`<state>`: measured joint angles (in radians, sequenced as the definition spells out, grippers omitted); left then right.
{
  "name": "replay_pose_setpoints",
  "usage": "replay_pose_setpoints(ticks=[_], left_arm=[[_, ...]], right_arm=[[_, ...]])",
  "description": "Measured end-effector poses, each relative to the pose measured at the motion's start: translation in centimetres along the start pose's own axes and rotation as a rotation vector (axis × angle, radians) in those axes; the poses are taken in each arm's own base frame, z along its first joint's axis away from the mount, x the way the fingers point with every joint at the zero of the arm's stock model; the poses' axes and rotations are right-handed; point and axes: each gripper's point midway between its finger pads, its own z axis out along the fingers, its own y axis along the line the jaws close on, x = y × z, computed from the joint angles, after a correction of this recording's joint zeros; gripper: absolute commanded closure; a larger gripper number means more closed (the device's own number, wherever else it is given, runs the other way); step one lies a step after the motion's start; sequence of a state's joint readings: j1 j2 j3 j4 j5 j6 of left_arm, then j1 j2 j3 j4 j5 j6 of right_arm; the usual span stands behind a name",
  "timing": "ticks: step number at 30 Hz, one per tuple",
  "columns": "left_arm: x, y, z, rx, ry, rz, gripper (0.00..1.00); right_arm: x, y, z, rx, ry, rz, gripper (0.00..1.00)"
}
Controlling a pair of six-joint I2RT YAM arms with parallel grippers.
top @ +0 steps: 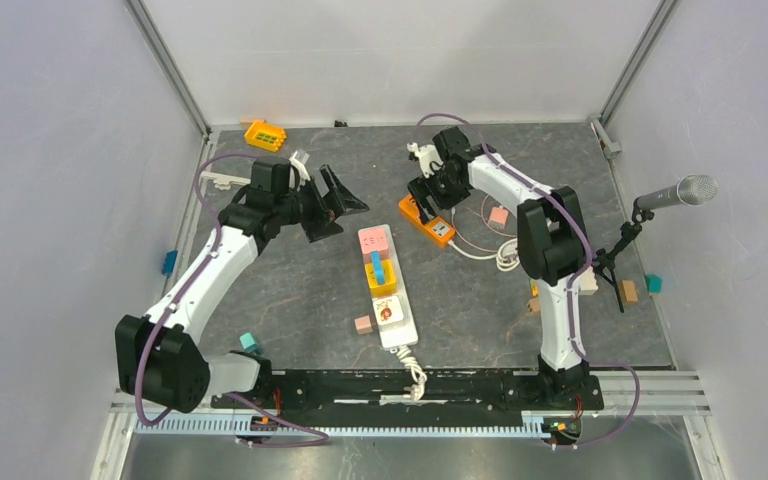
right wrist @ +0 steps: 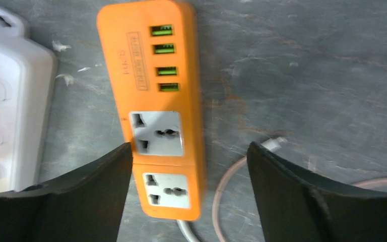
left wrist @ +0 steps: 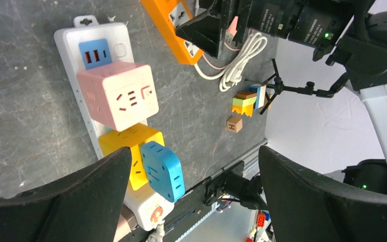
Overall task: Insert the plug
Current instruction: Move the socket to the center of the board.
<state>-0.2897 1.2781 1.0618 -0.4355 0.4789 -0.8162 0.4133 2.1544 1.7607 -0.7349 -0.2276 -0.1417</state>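
Observation:
A white power strip [top: 401, 332] lies in the middle of the table. It carries a pink cube adapter [left wrist: 123, 96], a yellow adapter [left wrist: 126, 141] with a blue plug [left wrist: 162, 170] standing in it, and a white cube [left wrist: 143, 209]. An orange power strip [right wrist: 151, 55] lies to its right, both grey sockets bare. My right gripper [right wrist: 189, 148] hangs open just above the orange strip's cord end, holding nothing. A thin pink cable with a small white connector [right wrist: 278, 142] curls beside it. My left gripper [left wrist: 194, 156] is open and empty, raised left of the white strip's far end.
A coiled white cable [top: 505, 255] and a pink block [top: 499, 215] lie right of the orange strip. A microphone on a stand [top: 680, 192] leans in at the right edge. Small wooden cubes [top: 364, 324] and coloured blocks [left wrist: 244, 102] are scattered about. An orange block [top: 264, 134] sits at the back.

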Motion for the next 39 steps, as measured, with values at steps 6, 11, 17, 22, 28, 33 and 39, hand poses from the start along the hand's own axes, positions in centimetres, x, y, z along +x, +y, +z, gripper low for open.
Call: replay_pose_setpoints(ticks=[6,11,17,22,28,33,39], left_arm=[[0.6,1.3,-0.4,-0.068,0.031,-0.041,0.0],[0.0,1.3,-1.1,-0.099,0.027,-0.038,0.0],[-0.2,1.4,-0.9,-0.108,0.032,-0.035,0.0],[-0.3,2.0,-0.9,-0.137,0.027,-0.042,0.0],[-0.7,2.9,-1.6,-0.199,-0.021,-0.04,0.0],[-1.7,2.8,-3.4,-0.227,-0.111,0.026,0.0],[-2.9,2.3,-5.9,-0.242,-0.219,0.12,0.0]], right_arm=[[2.1,0.9,1.5,-0.064,0.058,0.013,0.45],[4.3,3.2,1.4,-0.16,0.045,0.046,0.56],[6.1,9.0,1.0,-0.322,0.041,0.106,0.68],[6.3,15.4,1.3,-0.481,0.066,0.159,0.73],[6.3,18.6,1.7,-0.54,0.087,0.172,0.71],[6.5,17.7,1.7,-0.487,0.084,0.167,0.69],[7.5,13.9,0.9,-0.306,0.071,0.136,0.66]])
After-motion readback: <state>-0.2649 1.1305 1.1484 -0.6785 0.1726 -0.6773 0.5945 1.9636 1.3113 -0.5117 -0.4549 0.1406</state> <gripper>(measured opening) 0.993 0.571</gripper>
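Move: The orange socket lies almost under my open right hand, its middle about 2 cm to the left, 1 cm back and 4 cm below. The loaded white power strip's middle is some 20 cm back and 13 cm left of that hand; the pink cube on its far end is about 8 cm back and 17 cm left, and a small pink charger stands level with the hand, 17 cm right. From my left hand the orange socket is roughly 11 cm ahead, 21 cm right and 20 cm below. My right hand sinks about 3 cm and pinches the orange socket across its sides near the outlets, then, staying low, draws it back and left towards the white power strip, tilting about 30 degrees on the way. Having gone some 15 cm back and 11 cm left, it returns about 4 cm right and a little forward, untilting partly and keeping its grip. My empty left hand, still open, drifts about 6 cm left and ends slightly higher. ##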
